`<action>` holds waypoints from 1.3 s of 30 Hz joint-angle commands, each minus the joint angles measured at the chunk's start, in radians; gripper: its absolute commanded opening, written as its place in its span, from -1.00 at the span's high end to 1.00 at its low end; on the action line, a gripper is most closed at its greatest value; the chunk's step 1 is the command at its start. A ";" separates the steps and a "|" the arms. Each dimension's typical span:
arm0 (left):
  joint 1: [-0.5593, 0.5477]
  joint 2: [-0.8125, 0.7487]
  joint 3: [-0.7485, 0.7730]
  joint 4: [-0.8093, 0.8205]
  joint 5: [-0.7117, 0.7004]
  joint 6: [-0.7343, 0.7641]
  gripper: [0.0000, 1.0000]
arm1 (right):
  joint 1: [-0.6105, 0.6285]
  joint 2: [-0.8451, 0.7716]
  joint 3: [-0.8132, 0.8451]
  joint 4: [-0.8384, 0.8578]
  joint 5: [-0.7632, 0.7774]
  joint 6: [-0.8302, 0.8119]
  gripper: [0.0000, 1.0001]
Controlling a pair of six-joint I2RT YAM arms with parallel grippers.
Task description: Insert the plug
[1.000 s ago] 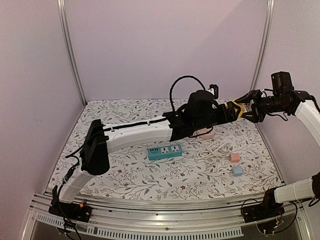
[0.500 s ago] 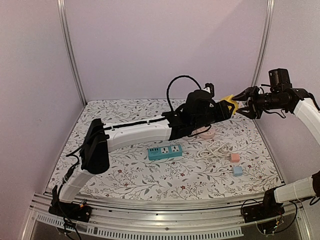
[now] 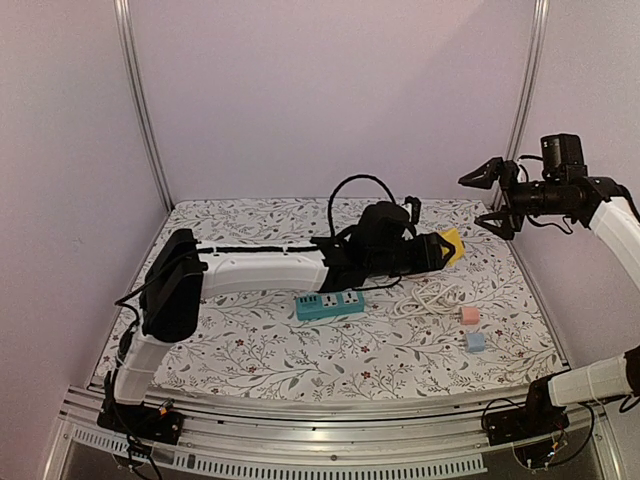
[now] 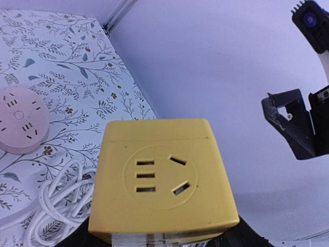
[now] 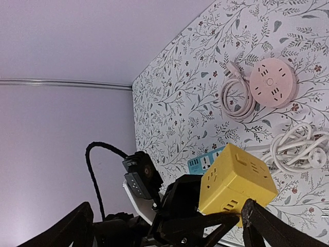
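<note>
My left gripper (image 3: 440,251) is shut on a yellow cube socket (image 3: 452,243) and holds it in the air over the back right of the table. In the left wrist view the cube's slotted face (image 4: 162,175) fills the lower middle and hides the fingers. The white cord with its plug (image 3: 432,296) lies coiled on the table below the cube, and shows as the white cord (image 5: 298,146) in the right wrist view. My right gripper (image 3: 478,200) hangs open and empty, up and to the right of the cube, apart from it.
A teal power strip (image 3: 328,303) lies mid-table. A pink round socket (image 5: 272,82) with a coiled pink cable (image 5: 237,95) sits behind the white cord. A pink cube (image 3: 469,315) and a blue cube (image 3: 475,341) rest near the right edge. Walls close off the back and right.
My right gripper has let go of the yellow cube, opened wide and risen a little. The left arm has pulled back left and down with the cube in its grip.
</note>
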 commanded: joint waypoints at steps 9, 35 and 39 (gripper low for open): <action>0.133 -0.280 -0.257 0.126 0.460 -0.065 1.00 | 0.003 -0.073 -0.072 0.119 -0.077 -0.333 -0.98; 0.205 -0.348 -0.263 0.473 0.945 -0.313 1.00 | 0.003 -0.057 -0.181 0.302 -0.702 -0.335 -0.96; 0.194 -0.305 -0.202 0.464 0.983 -0.329 1.00 | 0.004 -0.060 -0.176 0.285 -0.726 -0.329 -0.96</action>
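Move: The left gripper already holds the yellow plug, reaching out to the right; the open right gripper is roughly 6 cm to its right, 1 cm ahead and 9 cm above it. From the left gripper, the round pink socket board is about 19 cm ahead, 3 cm left and 19 cm down, the white cable 7 cm ahead at the same depth. From the right gripper, the plug is some 4 cm left, level fore and aft, and 9 cm below. Keep the left gripper shut on the plug and carry it up about 18 cm, first drawing it left, then back, while turning it clockwise some 40 degrees and tipping its fingers up to near level. Meanwhile bring the empty, wide-open right gripper back about 8 cm and a little left, swinging it counter-clockwise and raising its fingertips until it faces the plug. ##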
